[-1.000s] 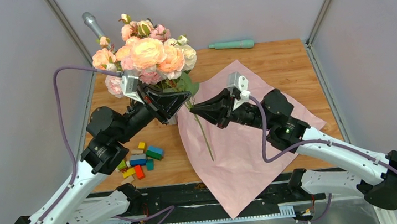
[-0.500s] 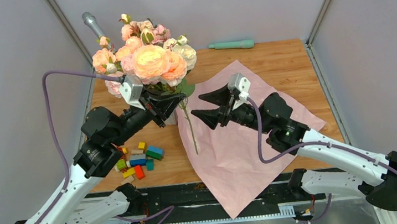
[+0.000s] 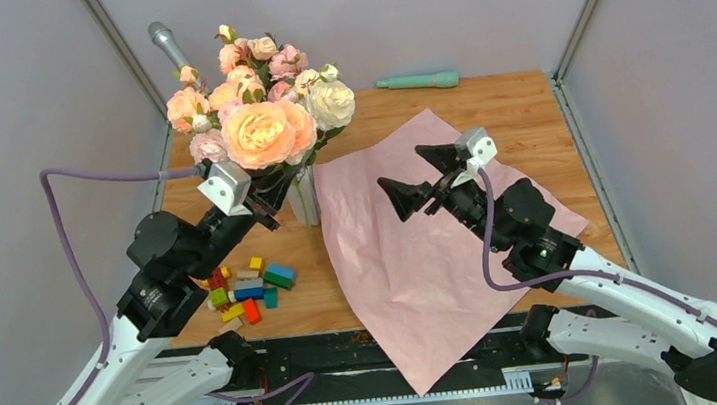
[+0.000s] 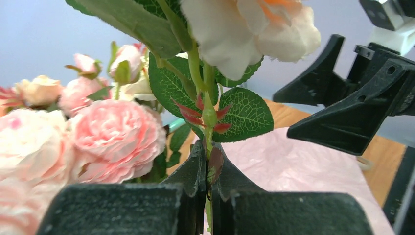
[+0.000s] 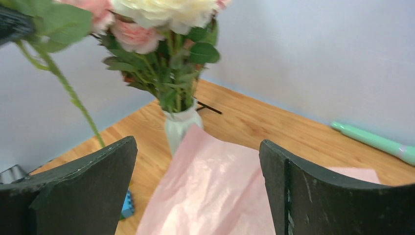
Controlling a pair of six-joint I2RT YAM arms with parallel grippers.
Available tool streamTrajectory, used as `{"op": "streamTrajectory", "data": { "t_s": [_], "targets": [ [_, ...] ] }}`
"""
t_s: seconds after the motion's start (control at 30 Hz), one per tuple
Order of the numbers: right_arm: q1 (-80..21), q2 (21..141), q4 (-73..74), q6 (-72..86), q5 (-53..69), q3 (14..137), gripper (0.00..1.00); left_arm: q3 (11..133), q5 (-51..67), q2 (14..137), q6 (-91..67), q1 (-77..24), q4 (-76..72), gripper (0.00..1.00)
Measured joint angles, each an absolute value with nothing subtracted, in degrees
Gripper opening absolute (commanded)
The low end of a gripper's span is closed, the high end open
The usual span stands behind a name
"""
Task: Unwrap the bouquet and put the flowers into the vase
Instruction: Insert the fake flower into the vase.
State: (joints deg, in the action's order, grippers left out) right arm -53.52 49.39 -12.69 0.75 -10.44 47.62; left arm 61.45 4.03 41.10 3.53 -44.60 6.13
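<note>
My left gripper (image 3: 277, 181) (image 4: 209, 152) is shut on the green stem (image 4: 209, 120) of a long-stemmed flower (image 3: 260, 132) with a peach bloom, held up just left of the white ribbed vase (image 3: 305, 204) (image 5: 180, 128). That stem (image 5: 73, 100) hangs free in the air beside the vase. More flowers (image 3: 265, 66) (image 5: 161, 14), pink, cream and white, stand in the vase. The unwrapped pink paper (image 3: 420, 251) (image 5: 215, 191) lies flat on the table. Above it my right gripper (image 3: 404, 173) (image 5: 198, 144) stands wide open and holds nothing.
Several coloured toy blocks (image 3: 248, 286) lie near the left arm, one blue block (image 5: 128, 204) showing by the paper. A mint-green stick (image 3: 419, 81) (image 5: 374, 141) lies at the back edge. A grey handle (image 3: 167, 44) leans in the back left corner. Booth walls close both sides.
My right gripper let go of the stem, opened wide and drew back to the right. My left gripper carried the peach flower back and left, its stem swinging off the paper to the vase.
</note>
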Motion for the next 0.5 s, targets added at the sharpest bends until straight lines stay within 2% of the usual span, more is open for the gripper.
{"op": "streamTrajectory", "data": {
  "t_s": [0.2,0.5],
  "targets": [
    [-48.8,45.82,-11.44,2.24,-13.52,43.38,0.99,57.89,-1.08,37.19,7.33,-44.6,3.25,0.0],
    [-45.54,43.97,-11.7,4.93,-15.0,39.29,0.99,52.05,-8.93,32.58,11.07,-44.6,-9.63,0.0]
  ]
}}
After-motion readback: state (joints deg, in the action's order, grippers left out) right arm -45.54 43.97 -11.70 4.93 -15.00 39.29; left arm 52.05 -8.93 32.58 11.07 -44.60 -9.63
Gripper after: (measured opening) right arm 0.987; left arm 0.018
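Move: My left hand still grips the flower's stem. The vase it is meant for stands about 11 cm ahead and 3 cm to the left, its middle some 18 cm below. The toy blocks lie 7 cm back and 15 cm to the left, about 29 cm down. From my right hand, empty and open, the vase is roughly 6 cm ahead, 18 cm to the left and 11 cm lower; the pink paper's middle lies 5 cm back, 11 cm right and 23 cm below. I sweep the pinched flower about 6 cm left across the near side of the vase, then also lift it some 3 cm, turning my left hand counter-clockwise about 15 degrees and tipping its fingertips up. My right hand, already open, backs off to the right and down, roughly 5 cm each way and a little forward, away from the flower and vase, turning clockwise. ##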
